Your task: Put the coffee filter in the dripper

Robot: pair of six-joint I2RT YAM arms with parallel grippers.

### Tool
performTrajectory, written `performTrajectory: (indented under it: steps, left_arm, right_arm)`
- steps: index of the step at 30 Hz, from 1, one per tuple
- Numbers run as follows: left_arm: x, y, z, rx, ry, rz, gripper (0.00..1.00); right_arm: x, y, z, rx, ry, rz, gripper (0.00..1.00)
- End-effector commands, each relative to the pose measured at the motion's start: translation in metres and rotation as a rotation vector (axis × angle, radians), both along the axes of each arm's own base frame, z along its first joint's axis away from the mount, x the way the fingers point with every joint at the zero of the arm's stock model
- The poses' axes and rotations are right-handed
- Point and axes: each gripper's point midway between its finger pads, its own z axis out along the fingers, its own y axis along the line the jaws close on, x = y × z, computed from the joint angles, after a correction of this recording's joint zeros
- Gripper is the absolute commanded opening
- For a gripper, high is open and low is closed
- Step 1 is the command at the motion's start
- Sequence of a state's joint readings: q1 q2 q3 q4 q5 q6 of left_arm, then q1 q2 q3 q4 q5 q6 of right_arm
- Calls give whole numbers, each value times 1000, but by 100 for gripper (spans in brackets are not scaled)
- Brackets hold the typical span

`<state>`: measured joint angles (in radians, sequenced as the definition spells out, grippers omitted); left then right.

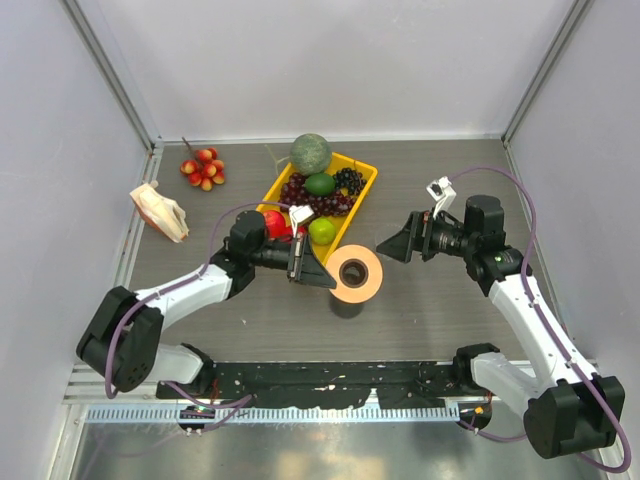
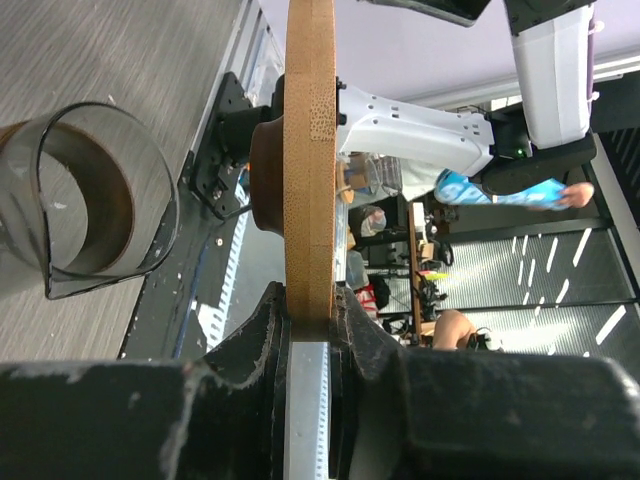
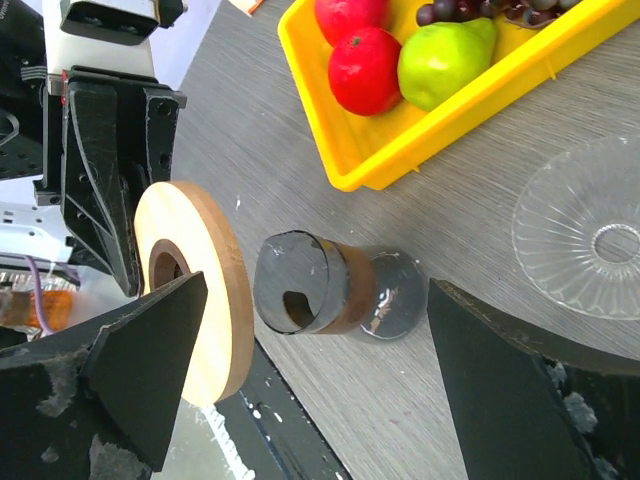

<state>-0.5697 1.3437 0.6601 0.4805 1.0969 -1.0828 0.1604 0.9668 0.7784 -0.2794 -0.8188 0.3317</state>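
Note:
My left gripper (image 1: pixel 322 275) is shut on the edge of a tan wooden ring (image 1: pixel 357 273), holding it level above a dark smoky glass cup (image 1: pixel 345 303). In the left wrist view the ring (image 2: pixel 308 150) stands edge-on, pinched between the gripper's (image 2: pixel 308 312) jaws, with the cup (image 2: pixel 85 200) to its left. My right gripper (image 1: pixel 398 238) hangs open just right of the ring, nothing between its fingers. In the right wrist view the ring (image 3: pixel 195 290) and cup (image 3: pixel 310 283) lie between the spread fingers, and the clear ribbed dripper (image 3: pixel 585 240) rests on the table at right. No coffee filter is in view.
A yellow tray (image 1: pixel 272 188) of fruit stands behind the ring, its corner (image 3: pixel 420 150) close to the cup. A beige bundle of papers (image 1: pixel 160 212) and a cluster of small red fruit (image 1: pixel 203 168) lie at the back left. Walls close in both sides.

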Motion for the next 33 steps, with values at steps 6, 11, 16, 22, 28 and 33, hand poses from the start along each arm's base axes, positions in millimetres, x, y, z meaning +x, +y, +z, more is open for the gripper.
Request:
performTrajectory:
  steps: [6, 11, 16, 22, 28, 33]
  left_arm:
    - [-3, 2, -15, 19, 39, -33, 0]
    - [2, 2, -19, 29, 60, -29, 0]
    - [9, 4, -27, 44, 87, -17, 0]
    - [15, 3, -33, 58, 108, -12, 0]
    - [20, 2, -38, 73, 128, -23, 1]
    - [23, 3, -41, 74, 134, -18, 9]
  right_arm:
    - [4, -7, 10, -54, -76, -17, 96]
    - [2, -6, 11, -53, -81, -9, 96]
    - [0, -5, 12, -49, -80, 4, 96]
    - [-1, -4, 12, -42, -72, 16, 95]
    - [0, -2, 10, -38, -59, 27, 96]
    - [0, -2, 10, -35, -56, 34, 96]
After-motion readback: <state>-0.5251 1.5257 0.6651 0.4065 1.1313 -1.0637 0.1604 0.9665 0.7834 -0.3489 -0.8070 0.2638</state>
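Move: The carafe that my left hand's wooden ring is bound for stands about 4 cm ahead and 4 cm to the right, its middle some 14 cm below. The glass dripper is about 18 cm ahead and 15 cm right; the yellow tray's middle is 27 cm ahead and 5 cm left, both roughly 18 cm down. From my right hand the carafe lies about 4 cm back, 8 cm left and 14 cm below. Still pinching the wooden ring by its edge, I lower my left hand nearly 6 cm towards the carafe, straight down at first, then easing forward 1.5 cm or so. As I sink I roll the wrist just over 10 degrees so the ring's far side dips, and bring its brown collar down into the carafe's mouth. ##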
